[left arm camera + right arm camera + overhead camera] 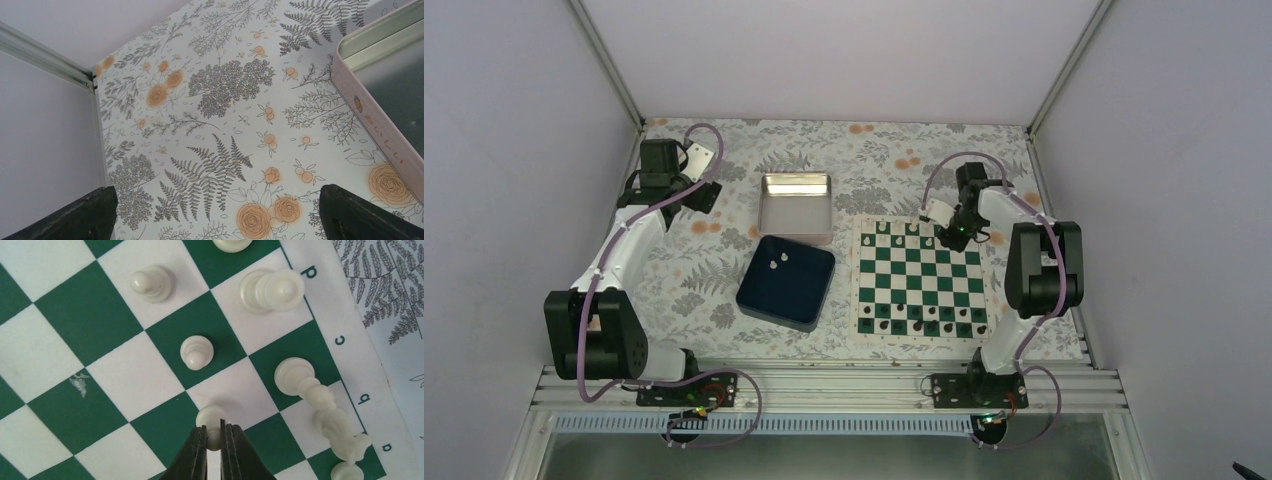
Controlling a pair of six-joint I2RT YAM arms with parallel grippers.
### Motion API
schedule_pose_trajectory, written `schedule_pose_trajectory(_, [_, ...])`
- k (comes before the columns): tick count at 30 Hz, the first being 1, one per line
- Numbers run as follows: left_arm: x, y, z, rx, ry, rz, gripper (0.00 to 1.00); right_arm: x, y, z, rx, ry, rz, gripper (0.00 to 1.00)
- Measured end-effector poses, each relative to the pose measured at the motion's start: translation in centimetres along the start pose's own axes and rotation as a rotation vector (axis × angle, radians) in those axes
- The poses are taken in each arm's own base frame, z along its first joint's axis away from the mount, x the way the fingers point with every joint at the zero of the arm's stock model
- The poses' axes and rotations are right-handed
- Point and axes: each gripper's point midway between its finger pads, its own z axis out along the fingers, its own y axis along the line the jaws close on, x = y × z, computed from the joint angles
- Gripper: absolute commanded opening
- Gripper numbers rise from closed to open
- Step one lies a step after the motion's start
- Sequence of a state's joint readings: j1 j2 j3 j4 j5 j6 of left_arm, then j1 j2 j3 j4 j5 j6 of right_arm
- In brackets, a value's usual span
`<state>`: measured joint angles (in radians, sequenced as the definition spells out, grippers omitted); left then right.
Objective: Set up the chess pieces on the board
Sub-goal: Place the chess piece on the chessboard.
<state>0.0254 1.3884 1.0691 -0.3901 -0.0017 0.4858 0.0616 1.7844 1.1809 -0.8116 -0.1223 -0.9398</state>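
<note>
The green and white board [919,280] lies right of centre. My right gripper [954,236] hovers at its far right corner, shut on a white pawn [211,417] that stands on a white square of the board [60,365]. Several white pieces [196,352] stand around it near the edge; the tall pieces stand upright. Two white pieces [775,262] lie in the dark blue tray [786,282]. Black pieces [924,322] stand along the board's near rows. My left gripper [215,215] is open and empty over the floral cloth, far left.
A shiny metal tin [797,203] stands behind the blue tray; its pink side [380,130] shows at the right of the left wrist view. The enclosure's wall and metal rail [45,60] run close on the left.
</note>
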Motion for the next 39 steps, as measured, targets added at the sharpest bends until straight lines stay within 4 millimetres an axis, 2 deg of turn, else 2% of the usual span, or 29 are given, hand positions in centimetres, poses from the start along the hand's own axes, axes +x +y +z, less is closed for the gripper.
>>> schedule_pose_trajectory(10, [0.0,-0.1,0.0,0.004,-0.002,0.0,1.0,-0.2,-0.7,0.7,0.011,-0.011,0.001,0.06])
schedule_pose_trajectory(21, [-0.1,-0.3,0.0,0.015,-0.006,0.0,1.0,-0.6,-1.2,0.8,0.03,-0.024,-0.003,0.3])
schedule_pose_trajectory(25, [-0.1,-0.4,0.0,0.019,-0.008,0.0,1.0,-0.4,-0.9,0.7,0.017,-0.016,-0.007,0.33])
schedule_pose_trajectory(27, [0.0,-0.4,0.0,0.021,-0.007,0.0,1.0,-0.4,-0.5,0.2,0.002,-0.016,-0.006,0.36])
schedule_pose_trajectory(29, [0.2,-0.5,-0.1,0.022,-0.005,0.0,1.0,-1.0,-0.2,-1.1,-0.009,-0.031,-0.011,0.38])
schedule_pose_trajectory(32, [0.2,-0.5,-0.1,0.022,-0.007,0.0,1.0,-3.3,-0.1,-4.4,0.039,-0.077,-0.053,0.39])
schedule_pose_trajectory(34, [0.1,-0.6,-0.2,0.024,-0.011,0.0,1.0,-6.4,0.9,-7.0,0.084,-0.125,-0.119,0.42])
schedule_pose_trajectory(38, [0.0,-0.7,-0.2,0.034,-0.016,0.0,1.0,-13.6,5.0,-10.8,0.124,-0.234,-0.278,0.44])
schedule_pose_trajectory(39, [0.0,-0.8,-0.2,0.035,-0.017,0.0,1.0,-15.9,6.9,-11.6,0.121,-0.266,-0.331,0.44])
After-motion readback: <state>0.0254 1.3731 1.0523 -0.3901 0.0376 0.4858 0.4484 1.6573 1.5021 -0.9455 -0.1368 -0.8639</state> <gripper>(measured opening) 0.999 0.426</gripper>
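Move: Just ahead of the right hand, which already holds the white pawn, lies the empty white c2 square, about 1 cm forward, level sideways and 3 cm below. The d2 pawn stands 1 cm forward and 4 cm left of the hand, the c1 bishop 5 cm straight ahead, the b1 knight 5 cm ahead and 4 cm right. From the left hand, c2 lies roughly 50 cm right, 8 cm back and 18 cm below. Easing the held pawn about 1.5 cm forward and half a centimetre down over c2, beside the d2 pawn, the right hand opens its fingers and lets go. It then climbs clear and sweeps some 15 cm left and nearly 15 cm up, towards the dark tray's side, fingers opening to under half and tipping outward as the wrist turns counter-clockwise. ##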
